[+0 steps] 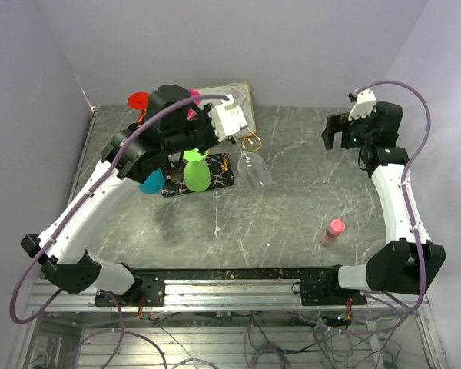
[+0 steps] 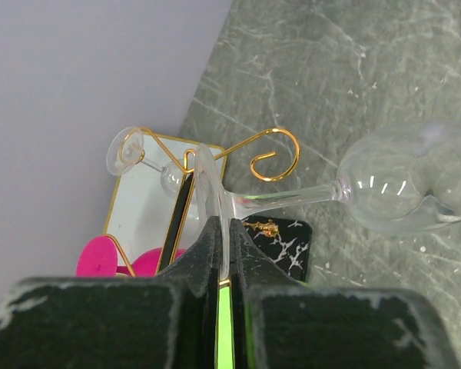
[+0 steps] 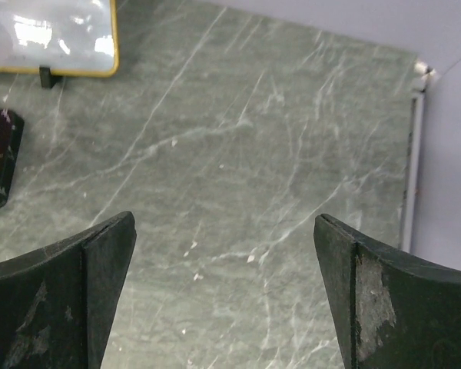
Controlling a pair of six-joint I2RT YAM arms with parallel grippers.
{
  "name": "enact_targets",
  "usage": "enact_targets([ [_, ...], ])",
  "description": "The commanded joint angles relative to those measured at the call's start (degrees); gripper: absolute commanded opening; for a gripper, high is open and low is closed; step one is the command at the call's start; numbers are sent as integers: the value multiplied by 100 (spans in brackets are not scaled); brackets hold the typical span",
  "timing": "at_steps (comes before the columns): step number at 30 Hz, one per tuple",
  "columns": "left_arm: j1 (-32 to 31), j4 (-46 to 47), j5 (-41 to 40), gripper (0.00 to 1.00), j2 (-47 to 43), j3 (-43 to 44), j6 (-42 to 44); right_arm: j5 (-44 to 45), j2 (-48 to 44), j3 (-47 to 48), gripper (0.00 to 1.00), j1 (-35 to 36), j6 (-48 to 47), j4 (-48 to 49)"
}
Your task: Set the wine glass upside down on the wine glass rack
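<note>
My left gripper [image 2: 224, 227] is shut on the foot of the clear wine glass [image 2: 403, 188]. The stem runs out to the right and the bowl hangs over the table. Just behind the foot are the gold curled scroll ends of the wine glass rack [image 2: 274, 154], and its black marbled base [image 2: 284, 240] lies below the stem. From above, the glass bowl [image 1: 254, 171] sits right of the rack base [image 1: 219, 178]. Far off at the back right, my right gripper [image 3: 224, 254] stands open over bare table, nothing between its fingers.
A green glass [image 1: 197, 174] and a blue glass [image 1: 151, 182] are at the rack. Another clear glass hangs from the rack in front of a gold-rimmed white tray [image 2: 146, 204]; a pink glass [image 2: 100, 257] is beside it. A red glass [image 1: 139, 101] hangs from the rack at back left; a pink bottle [image 1: 334, 229] stands at front right.
</note>
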Motion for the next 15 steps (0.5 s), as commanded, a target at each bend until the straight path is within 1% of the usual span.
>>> enact_targets([
  [1,-328,36,-752,7,-81,-99,700,-449,-190,-443,100,-103,-8,483],
  [6,-733,267,-1529,7,68,-335,1109,-514,-276,-732,100,-220,0,587],
  [11,-1109,544,-2498,7,228,-703,1730,-616,-245,-846,100,-329,-12,630],
  [15,-1257,684,-2851,7,333,-913,2039,-646,-169,-897,100,-375,-52,624],
])
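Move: My left hand holds the clear wine glass by its foot. The free gold front curl of the rack's right-hand hook is about 4 cm ahead, 5 cm right and 8 cm below. The hung clear glass on that hook's back end is roughly 18 cm ahead and 1 cm right; the green wine glass is some 2 cm ahead and 10 cm left. From my right hand the curl lies about 25 cm left, 5 cm back and 3 cm up. I keep the glass foot pinched in my left fingers and lower it about 6 cm towards the free front curl, drifting slightly right, while my wrist rolls some 25 degrees, left side rising, so the bowl swings in to the left underneath. My empty right hand, still wide open, sinks about 4 cm over bare table. ##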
